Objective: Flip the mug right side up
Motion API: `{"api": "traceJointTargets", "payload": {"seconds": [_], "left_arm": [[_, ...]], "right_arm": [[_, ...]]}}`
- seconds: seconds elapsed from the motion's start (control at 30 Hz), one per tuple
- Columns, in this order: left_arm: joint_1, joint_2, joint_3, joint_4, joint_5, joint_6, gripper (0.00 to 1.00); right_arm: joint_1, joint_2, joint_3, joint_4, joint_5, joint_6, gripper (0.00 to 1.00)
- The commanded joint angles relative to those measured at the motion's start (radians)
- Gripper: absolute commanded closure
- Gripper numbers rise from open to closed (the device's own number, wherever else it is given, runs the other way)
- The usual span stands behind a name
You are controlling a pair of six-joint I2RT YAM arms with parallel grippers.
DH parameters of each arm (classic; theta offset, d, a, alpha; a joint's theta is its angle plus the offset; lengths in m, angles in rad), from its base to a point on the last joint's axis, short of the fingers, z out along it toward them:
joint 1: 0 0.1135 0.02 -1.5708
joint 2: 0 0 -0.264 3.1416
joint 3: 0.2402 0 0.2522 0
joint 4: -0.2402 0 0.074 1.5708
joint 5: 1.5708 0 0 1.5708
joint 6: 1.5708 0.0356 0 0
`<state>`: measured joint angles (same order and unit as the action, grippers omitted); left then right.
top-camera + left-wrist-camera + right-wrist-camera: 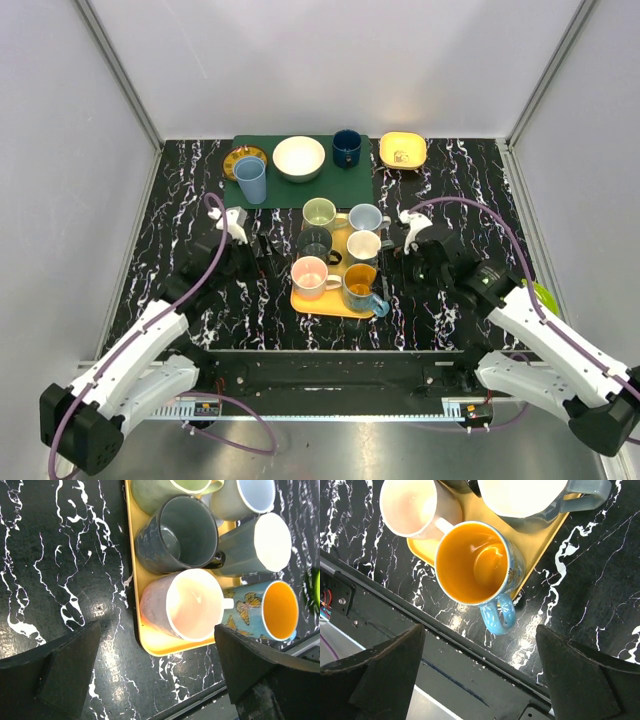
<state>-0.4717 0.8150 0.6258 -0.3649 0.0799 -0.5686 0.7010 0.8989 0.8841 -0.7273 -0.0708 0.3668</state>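
Note:
A yellow tray point(335, 303) holds several mugs, every one showing its open mouth upward: pale green point(318, 212), light blue point(365, 217), dark grey point(314, 243), grey with a white inside point(363, 246), pink point(309, 276) and a blue butterfly mug point(360, 285) with an orange inside. My left gripper point(243, 243) hovers open just left of the tray, with the pink mug point(192, 610) between and beyond its fingers point(65, 672). On the tray's right side my right gripper point(397, 245) is open above the butterfly mug point(472, 562). Neither holds anything.
A green mat point(355, 185) at the back carries a white bowl point(299, 158), a navy mug point(347, 148), a blue cup point(250, 180) and a small plate point(244, 157). A yellow bowl point(403, 151) sits beside it. A green object point(545, 295) lies at the right wall.

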Motion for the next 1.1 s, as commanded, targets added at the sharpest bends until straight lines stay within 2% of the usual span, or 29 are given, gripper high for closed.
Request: {"api": "traceJointTargets", "payload": {"seconds": [0.0,0.17,0.27,0.37,0.53,0.63,0.97,1.07], "left_arm": [[-0.010,0.036,0.032,0.001,0.047,0.047,0.01],[-0.056,0.053,0.028,-0.020,0.003,0.038,0.01],[-0.067,0.056,0.011,-0.011,-0.011,-0.008,0.01],[-0.068,0.052,-0.005,0.006,-0.005,-0.025,0.01],[-0.071,0.027,-0.021,0.004,-0.002,-0.042,0.01],[-0.070,0.018,-0.034,0.004,0.004,-0.047,0.01],[-0.071,0.013,-0.067,0.023,0.027,-0.059,0.01],[-0.071,0.007,-0.074,0.020,0.026,-0.060,0.01]], "right_arm": [[0.040,0.055,0.067,-0.061,0.099,0.007,0.03],[0.043,0.003,0.055,-0.003,0.152,0.034,0.04],[0.045,0.061,0.088,-0.053,0.152,-0.017,0.04],[0.048,0.106,0.088,-0.053,0.050,-0.023,0.08],[0.045,0.155,0.055,-0.046,0.058,0.003,0.24],[0.048,0.161,0.029,-0.020,0.040,0.015,0.27],[0.103,0.233,-0.010,0.040,0.022,0.007,0.25],[0.110,0.264,-0.014,0.078,0.029,0.003,0.32]]}}
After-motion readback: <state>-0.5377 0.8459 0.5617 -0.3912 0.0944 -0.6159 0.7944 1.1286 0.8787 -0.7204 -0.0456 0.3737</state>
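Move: Right of centre, the butterfly mug that the right hand goes for stands about 5 cm to that hand's left, roughly level with it front to back, and some 9 cm below. Its neighbours, at similar height, are the pink mug about 12 cm farther left and 2 cm farther out than it, and the white-lined mug about 9 cm beyond it. From the left hand, the pink mug is some 10 cm right and 1 cm back, the butterfly mug about 22 cm right and 3 cm back, both some 9 cm down. Sinking about 6 cm after a brief waver, the right hand shifts some 2 cm left to bring its fingertips around the butterfly mug's blue handle, tipping further down by about 10 degrees and closing its wide-open fingers by roughly a quarter, with no grip on the handle visible. The left hand, fingers wide open, drops about 4 cm and draws back 2 to 3 cm beside the pink mug. ##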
